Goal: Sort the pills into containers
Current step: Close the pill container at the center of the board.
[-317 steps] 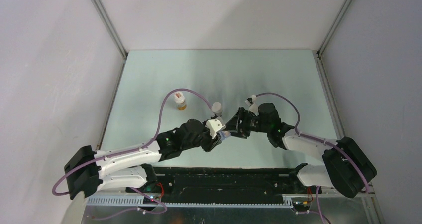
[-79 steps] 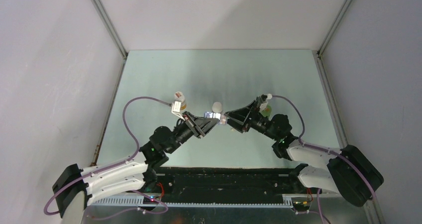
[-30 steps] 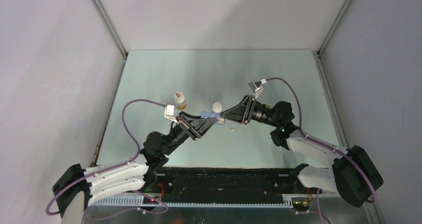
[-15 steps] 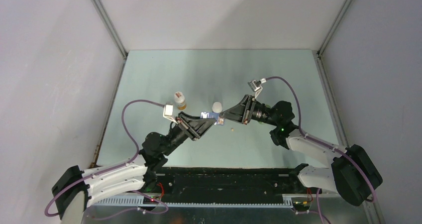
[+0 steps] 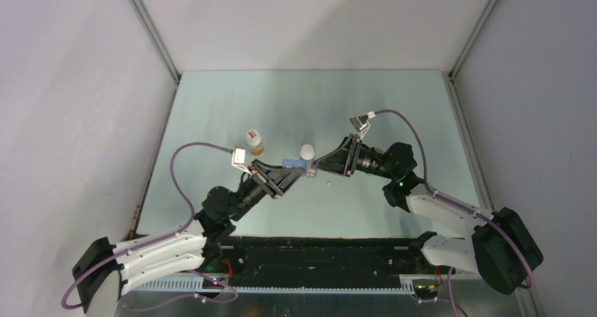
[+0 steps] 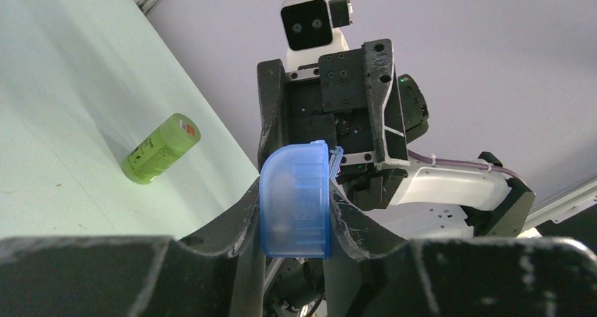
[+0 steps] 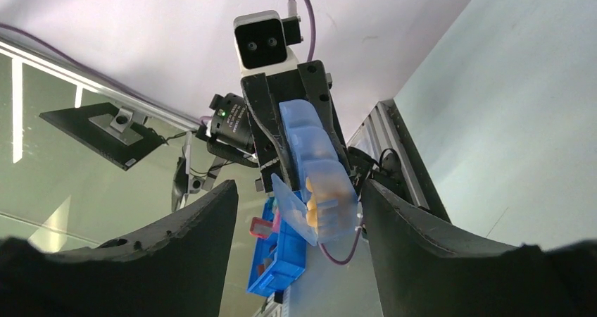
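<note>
My left gripper point(image 5: 284, 169) is shut on the translucent blue pill box point(image 5: 293, 164) and holds it above the table. In the left wrist view the box point(image 6: 296, 201) sits end-on, squeezed between both fingers. My right gripper point(image 5: 315, 168) faces the box's far end. In the right wrist view its jaws point(image 7: 299, 190) stand wide open on either side of the box point(image 7: 313, 155), touching nothing. One lid flap point(image 7: 290, 208) hangs open there, with orange-yellow pills point(image 7: 320, 199) showing in the containers behind it. A loose pill point(image 5: 328, 184) lies on the table below the right gripper.
A white-capped bottle point(image 5: 307, 151) stands just behind the two grippers. An amber white-capped bottle point(image 5: 254, 141) stands further left. A green bottle point(image 6: 160, 148) stands upright on the table. A blue crate point(image 7: 281, 257) shows beyond the table edge.
The right gripper's jaws are still spread apart at the box's end. The pill box has risen with the left gripper. Both arms have moved up.
</note>
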`<state>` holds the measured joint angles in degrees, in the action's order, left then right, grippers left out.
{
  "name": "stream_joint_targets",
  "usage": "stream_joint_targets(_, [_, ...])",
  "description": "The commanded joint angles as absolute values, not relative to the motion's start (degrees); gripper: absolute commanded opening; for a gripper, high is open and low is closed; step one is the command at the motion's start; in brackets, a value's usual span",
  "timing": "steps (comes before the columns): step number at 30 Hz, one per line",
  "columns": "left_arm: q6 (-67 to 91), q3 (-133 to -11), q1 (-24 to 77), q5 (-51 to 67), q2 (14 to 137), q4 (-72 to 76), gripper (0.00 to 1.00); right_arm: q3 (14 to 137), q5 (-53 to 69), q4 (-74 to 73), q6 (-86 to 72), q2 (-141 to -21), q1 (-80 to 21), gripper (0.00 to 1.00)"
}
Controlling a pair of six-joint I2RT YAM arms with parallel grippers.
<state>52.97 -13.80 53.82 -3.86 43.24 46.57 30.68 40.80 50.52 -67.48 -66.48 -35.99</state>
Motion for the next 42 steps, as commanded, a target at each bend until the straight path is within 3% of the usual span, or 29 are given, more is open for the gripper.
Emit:
stream_joint_targets(1, [52.91,-14.06,53.68,-5.0,42.65,46.54,0.0,32.67,40.66,49.31,-65.72,-65.21,-36.0,0.69])
stream_joint_targets(8, [53.04,-14.68,53.62,-3.05,43.2,47.15,0.0,32.7,40.39,49.81,-64.67,-67.74,-36.53,0.63])
stream_joint_targets(16, [52.82,-15.14,53.66,-0.49,44.52,47.54,0.0,32.7,39.42,55.05,-68.01,-70.0,-36.32,0.44])
stream_joint_targets(28, [53.13,-14.78,53.66,-0.67,43.61,47.97,0.0,32.66,41.73,57.19,-69.69,-70.48,-36.21,0.0])
stream_joint_targets(39, [53.46,-15.25,53.63,-1.67,42.56,44.96,0.0,32.65,40.21,51.67,-68.72,-67.94,-36.57,0.0])
stream_joint_targets(42, [53.64,-15.6,53.62,-1.45,42.79,43.98,0.08,32.63,38.27,47.44,-69.66,-66.64,-36.63,0.0])
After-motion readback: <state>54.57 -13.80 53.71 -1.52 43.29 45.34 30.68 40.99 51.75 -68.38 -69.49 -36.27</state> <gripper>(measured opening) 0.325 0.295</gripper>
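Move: From the right hand, the open end compartment of the blue pill container is roughly 1 cm to the left, 1 cm ahead and 1 cm below, already between its spread fingers; from the left hand, which already grips the container, it is about 3 cm to the right and nearly level. From the right hand, the white-capped bottle stands some 11 cm ahead, 1 cm left and 18 cm below. A loose pill lies 4 cm ahead, 5 cm right and 20 cm below. Downward by nearly 2 cm, easing about 1 cm forward and slightly left, the right hand brings its open fingers around the container's end compartment and closes them until they pinch it and its raised lid flap from both sides, the grip effort rising. It then lifts back a little, keeping the pinch, while the left hand keeps hold of the container and only shifts by about a centimetre. ##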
